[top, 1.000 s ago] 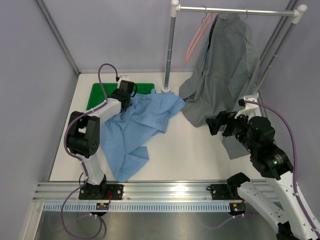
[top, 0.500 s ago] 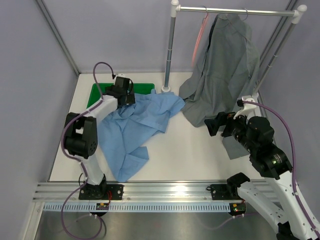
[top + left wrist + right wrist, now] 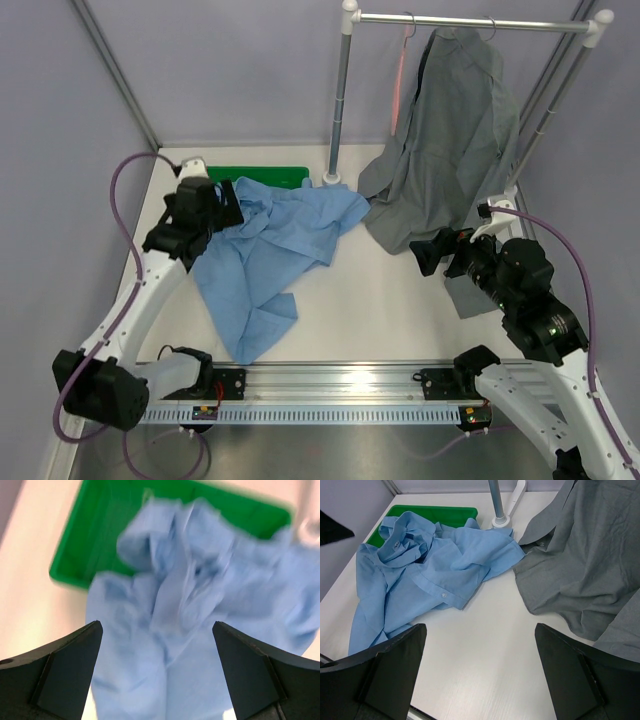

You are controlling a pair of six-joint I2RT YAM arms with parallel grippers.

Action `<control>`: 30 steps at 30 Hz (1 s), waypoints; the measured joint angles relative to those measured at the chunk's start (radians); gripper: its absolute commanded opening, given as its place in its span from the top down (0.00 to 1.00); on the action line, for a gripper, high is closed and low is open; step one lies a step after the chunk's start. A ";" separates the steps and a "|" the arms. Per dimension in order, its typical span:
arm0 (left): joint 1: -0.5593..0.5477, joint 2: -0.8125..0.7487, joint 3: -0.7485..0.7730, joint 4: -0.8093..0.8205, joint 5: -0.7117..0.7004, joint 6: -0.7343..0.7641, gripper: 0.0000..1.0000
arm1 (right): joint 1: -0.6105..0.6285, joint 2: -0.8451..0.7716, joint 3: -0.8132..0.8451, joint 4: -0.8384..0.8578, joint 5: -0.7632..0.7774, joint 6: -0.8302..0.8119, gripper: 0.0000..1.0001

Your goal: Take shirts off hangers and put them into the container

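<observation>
The light blue shirt (image 3: 265, 255) lies crumpled on the table, its collar end draped over the near edge of the green container (image 3: 262, 174). My left gripper (image 3: 228, 203) hovers open just above that collar end, holding nothing; its wrist view shows the blue shirt (image 3: 180, 605) and container (image 3: 95, 530) below the wide jaws. The slate grey shirt (image 3: 455, 150) hangs from a hanger hook (image 3: 490, 26) on the rail, its tail on the table. An empty pink hanger (image 3: 400, 75) hangs beside it. My right gripper (image 3: 422, 252) is open above bare table, near the grey shirt (image 3: 585, 555).
The rack's left pole (image 3: 340, 100) stands on a white foot (image 3: 501, 521) just right of the container (image 3: 455, 512). The rack's right poles (image 3: 560, 90) rise behind my right arm. Purple walls close in the left side and the back.
My left gripper opened, released the blue shirt at the container and drew back to the left and nearer. The pink hanger swung back to hang straight. The right arm stayed put.
</observation>
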 measured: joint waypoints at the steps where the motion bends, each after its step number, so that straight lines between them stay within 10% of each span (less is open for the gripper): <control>1: 0.000 -0.026 -0.051 -0.015 0.010 -0.012 0.01 | 0.000 0.000 0.000 0.000 0.000 0.000 0.00; 9: -0.005 -0.184 -0.466 -0.087 0.128 -0.148 0.01 | 0.000 -0.007 -0.008 0.015 -0.011 0.000 0.01; 18: -0.036 -0.129 -0.603 0.013 0.184 -0.308 0.11 | 0.000 -0.009 -0.014 0.022 -0.026 0.001 0.01; 30: -0.050 -0.043 -0.619 0.118 0.178 -0.390 0.94 | 0.000 -0.010 -0.014 0.022 -0.035 0.000 0.01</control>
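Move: The left hand, open and empty, goes for the near-left edge of the blue shirt, about 12 cm back, 3 cm to its right and 21 cm below; the rumpled shirt's middle is roughly level with the hand, some 10 cm right. The container, with the collar bunched over its rim, stands about 13 cm ahead and straight in line, and the shirt's near tip lies some 22 cm back and 7 cm right. From the idle right hand, that edge is about 40 cm left, 1 cm ahead and 29 cm below. The left arm swoops down some 20 cm and back about 12 cm, away from the container and down onto the near-left edge of the blue shirt lying on the table, tipping its fingers about 25 degrees farther down and rolling its left side down some 15 degrees. The backward travel ends about halfway; the hand sinks the last couple of centimetres with a slight drift to the right as its wide-open fingers close nearly shut, pinching a fold of the shirt. ##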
